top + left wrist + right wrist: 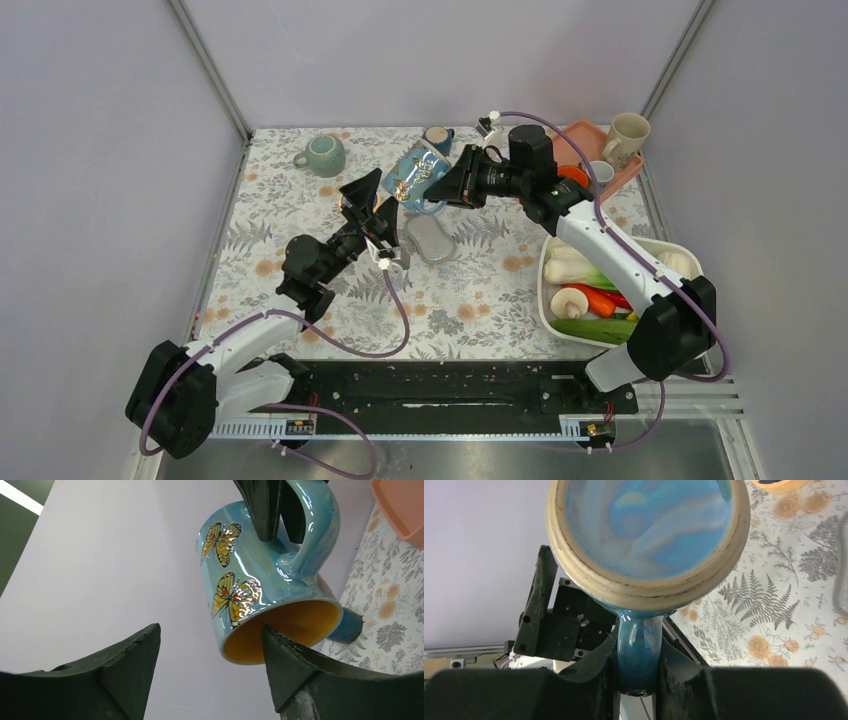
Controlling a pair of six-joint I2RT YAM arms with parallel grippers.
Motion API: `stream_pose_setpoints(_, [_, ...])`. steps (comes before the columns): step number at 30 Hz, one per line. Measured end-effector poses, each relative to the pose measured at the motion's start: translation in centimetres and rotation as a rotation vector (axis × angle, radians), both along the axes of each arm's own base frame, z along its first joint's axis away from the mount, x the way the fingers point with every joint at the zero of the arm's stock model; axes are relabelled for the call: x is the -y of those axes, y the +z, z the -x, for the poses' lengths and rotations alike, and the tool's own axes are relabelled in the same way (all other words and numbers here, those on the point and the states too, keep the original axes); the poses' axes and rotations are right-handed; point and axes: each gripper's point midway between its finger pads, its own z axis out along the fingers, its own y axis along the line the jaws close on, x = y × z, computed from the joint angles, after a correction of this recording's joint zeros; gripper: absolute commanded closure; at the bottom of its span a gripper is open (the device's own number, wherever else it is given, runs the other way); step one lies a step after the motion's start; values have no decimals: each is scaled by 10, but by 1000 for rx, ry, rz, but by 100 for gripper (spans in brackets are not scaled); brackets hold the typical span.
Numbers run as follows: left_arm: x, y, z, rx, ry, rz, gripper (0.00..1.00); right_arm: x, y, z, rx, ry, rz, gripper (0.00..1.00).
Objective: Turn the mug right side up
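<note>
The blue mug with yellow butterflies (418, 172) hangs in the air above the table's far middle, tilted. My right gripper (447, 188) is shut on its handle (639, 645). The right wrist view shows the mug's blue-glazed base with its unglazed rim (646, 525) facing the camera. In the left wrist view the mug (250, 565) shows its orange inside, with the mouth turned down toward my left gripper (210, 640). That gripper is open and empty, just below and left of the mug (375, 215). One left fingertip (280, 645) overlaps the mouth's rim in that view.
A green mug (322, 155) and a small blue cup (437, 137) stand at the back. A pink tray (592, 135) with a beige mug (626, 138) is back right. A white dish (548, 318) of vegetables sits at right. A clear object (432, 238) lies under the mug.
</note>
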Motion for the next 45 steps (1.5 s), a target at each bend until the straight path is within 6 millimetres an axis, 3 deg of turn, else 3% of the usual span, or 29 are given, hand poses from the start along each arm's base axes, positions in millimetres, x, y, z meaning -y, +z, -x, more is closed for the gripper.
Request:
stream_pose_setpoints(2, [0, 5, -4, 11, 11, -1, 31, -1, 7, 2, 9, 12, -23, 100])
stream_pose_setpoints(6, [2, 16, -8, 41, 20, 2, 51, -4, 13, 6, 13, 41, -50, 100])
stream_pose_setpoints(10, [3, 21, -6, 71, 17, -8, 74, -7, 13, 12, -10, 69, -63, 100])
stream_pose_setpoints(13, [4, 18, -6, 72, 12, -24, 99, -9, 15, 12, -12, 82, -80, 100])
stream_pose_setpoints(17, [2, 20, -6, 105, 25, -44, 100, -13, 13, 12, -80, 98, -106, 100])
stream_pose_setpoints(19, [0, 17, -6, 99, 30, -50, 100, -14, 10, 11, -88, 104, -105, 76])
stream_pose_setpoints(22, [-2, 8, -7, 60, 38, -63, 100, -15, 1, 9, -100, 101, -87, 29])
stream_pose_setpoints(23, [-1, 3, -7, 24, 36, -63, 100, -15, -4, 7, -93, 92, -69, 20])
stream_pose_setpoints(27, [-1, -39, -17, -251, 48, -61, 100, -9, -27, -3, -50, 36, 50, 3])
stream_pose_setpoints(32, [-12, -84, -22, -598, 131, -40, 100, 7, -46, -14, 14, -26, 200, 1])
stream_pose_setpoints(39, [-39, -161, -11, -1121, 378, 19, 100, 31, -39, -32, 134, -113, 373, 1])
stream_pose_setpoints(45, [-61, -173, 1, -1496, 672, 333, 100, 44, -48, -39, 199, -207, 526, 2])
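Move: The blue mug hangs mouth-down in the right gripper, held by its handle. Its middle is about 6 cm right of the left hand, 3 cm ahead and roughly level; from the right hand it is about 5 cm ahead, 4 cm left and level. On the table some 26 cm below the left hand, the mesh dish sits about 5 cm ahead and 8 cm right, and the round orange tub about 13 cm ahead and 8 cm left. Bring the left gripper up about 2 cm and close its fingers on the mug's rim wall, while the right keeps the handle pinched. Then open the right fingers to let go of the handle and draw that hand off right, down and forward. Lower the left hand about 19 cm and 6 cm left, swinging its fingers nearly 90 degrees to point down. ##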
